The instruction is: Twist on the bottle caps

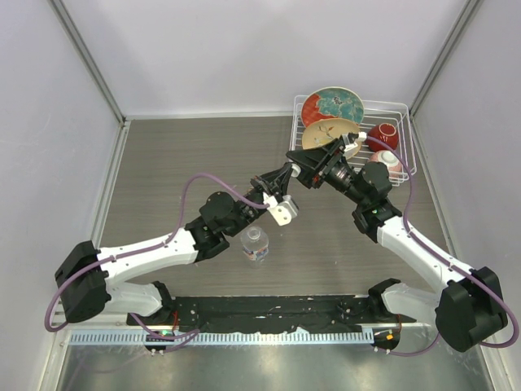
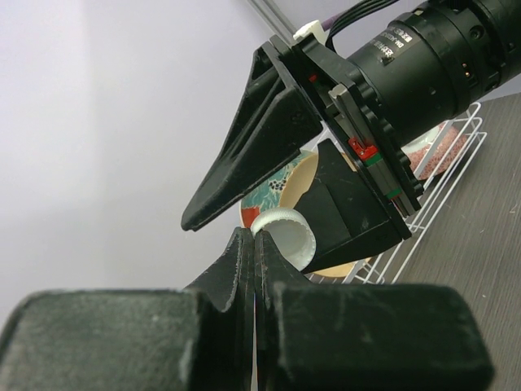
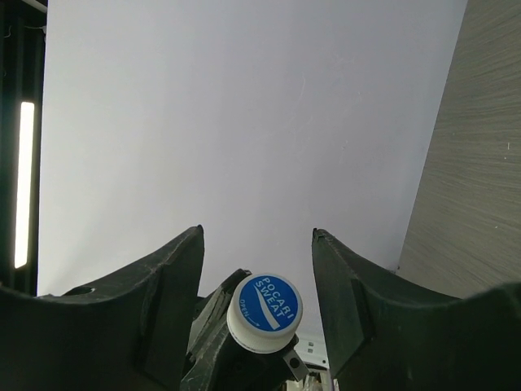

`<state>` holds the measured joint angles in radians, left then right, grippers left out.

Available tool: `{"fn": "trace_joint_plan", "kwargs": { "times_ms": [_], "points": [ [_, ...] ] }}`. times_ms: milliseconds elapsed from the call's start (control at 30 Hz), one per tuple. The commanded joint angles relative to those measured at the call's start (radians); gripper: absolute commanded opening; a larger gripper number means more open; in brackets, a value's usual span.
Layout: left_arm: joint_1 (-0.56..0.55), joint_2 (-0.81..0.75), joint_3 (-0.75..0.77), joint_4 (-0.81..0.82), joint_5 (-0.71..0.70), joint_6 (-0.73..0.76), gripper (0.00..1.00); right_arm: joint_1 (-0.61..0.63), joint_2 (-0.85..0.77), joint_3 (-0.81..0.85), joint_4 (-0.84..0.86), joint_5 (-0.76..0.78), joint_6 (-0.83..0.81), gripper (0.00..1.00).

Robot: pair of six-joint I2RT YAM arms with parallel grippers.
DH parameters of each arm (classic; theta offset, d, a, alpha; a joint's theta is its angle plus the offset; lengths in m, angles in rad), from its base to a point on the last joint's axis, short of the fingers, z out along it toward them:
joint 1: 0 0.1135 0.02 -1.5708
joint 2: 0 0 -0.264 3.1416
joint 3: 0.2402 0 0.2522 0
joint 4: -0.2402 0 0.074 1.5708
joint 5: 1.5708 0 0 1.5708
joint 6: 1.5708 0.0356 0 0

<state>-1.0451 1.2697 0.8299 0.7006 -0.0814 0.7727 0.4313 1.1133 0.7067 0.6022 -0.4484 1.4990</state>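
Note:
My left gripper [image 2: 253, 237] is shut, pinching the rim of a white bottle cap [image 2: 286, 236] and holding it up in the air. In the right wrist view the bottle cap [image 3: 264, 311] shows a blue printed top. My right gripper [image 3: 257, 236] is open, with one finger on each side of the cap and not touching it. Seen from above, the left gripper [image 1: 285, 173] and right gripper [image 1: 293, 159] meet tip to tip above the table's middle. A small clear bottle [image 1: 255, 243] with a pale label stands upright on the table below them, near the left arm.
A white wire rack [image 1: 407, 138] sits at the back right. It holds patterned plates [image 1: 332, 106], a red bowl [image 1: 383, 134] and a white bowl [image 1: 389, 161]. The right arm reaches past the rack's front edge. Grey walls close in the table.

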Motion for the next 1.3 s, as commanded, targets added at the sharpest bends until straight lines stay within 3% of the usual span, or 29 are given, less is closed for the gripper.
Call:
{"fn": "trace_joint_plan", "kwargs": {
  "times_ms": [0,233,767,1000,1267],
  "points": [
    [-0.004,-0.035,0.038,0.073,0.011,0.025,0.00,0.007,0.003,-0.001,0.028,-0.016,-0.007,0.60],
    [-0.004,-0.032,0.017,0.068,0.006,0.034,0.00,0.009,-0.010,0.004,0.045,-0.018,0.013,0.52],
    [0.013,-0.015,0.015,0.076,0.000,0.117,0.00,0.014,-0.043,-0.023,0.048,-0.033,0.053,0.43],
    [0.022,-0.012,0.026,0.054,-0.031,0.126,0.00,0.015,-0.058,-0.026,0.025,-0.018,0.047,0.26],
    [0.030,-0.029,0.015,0.034,-0.055,0.122,0.02,0.015,-0.092,-0.026,-0.048,-0.003,0.004,0.14]
  ]
}}
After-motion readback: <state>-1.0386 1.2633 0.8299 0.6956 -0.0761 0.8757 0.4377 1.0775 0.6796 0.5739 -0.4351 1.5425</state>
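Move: The white bottle cap is pinched by its rim in my left fingertips, its middle about 1 cm ahead and 1 cm to that hand's right. My right hand's open fingers already straddle the cap, which lies roughly 1 cm to its left, at the same height. From my right hand, the clear bottle stands some 11 cm back and 10 cm left, the orange bottle about 10 cm straight left and the amber cap nearly underneath, all far below. I close my right fingers, one above and one below, onto the sides of the white cap until they grip it, drawing that hand back less than 1 cm as they shut. My left hand keeps its pinch on the rim, easing about half a centimetre up and to the left with a small tilt of some 5 degrees that lifts its fingertips. ##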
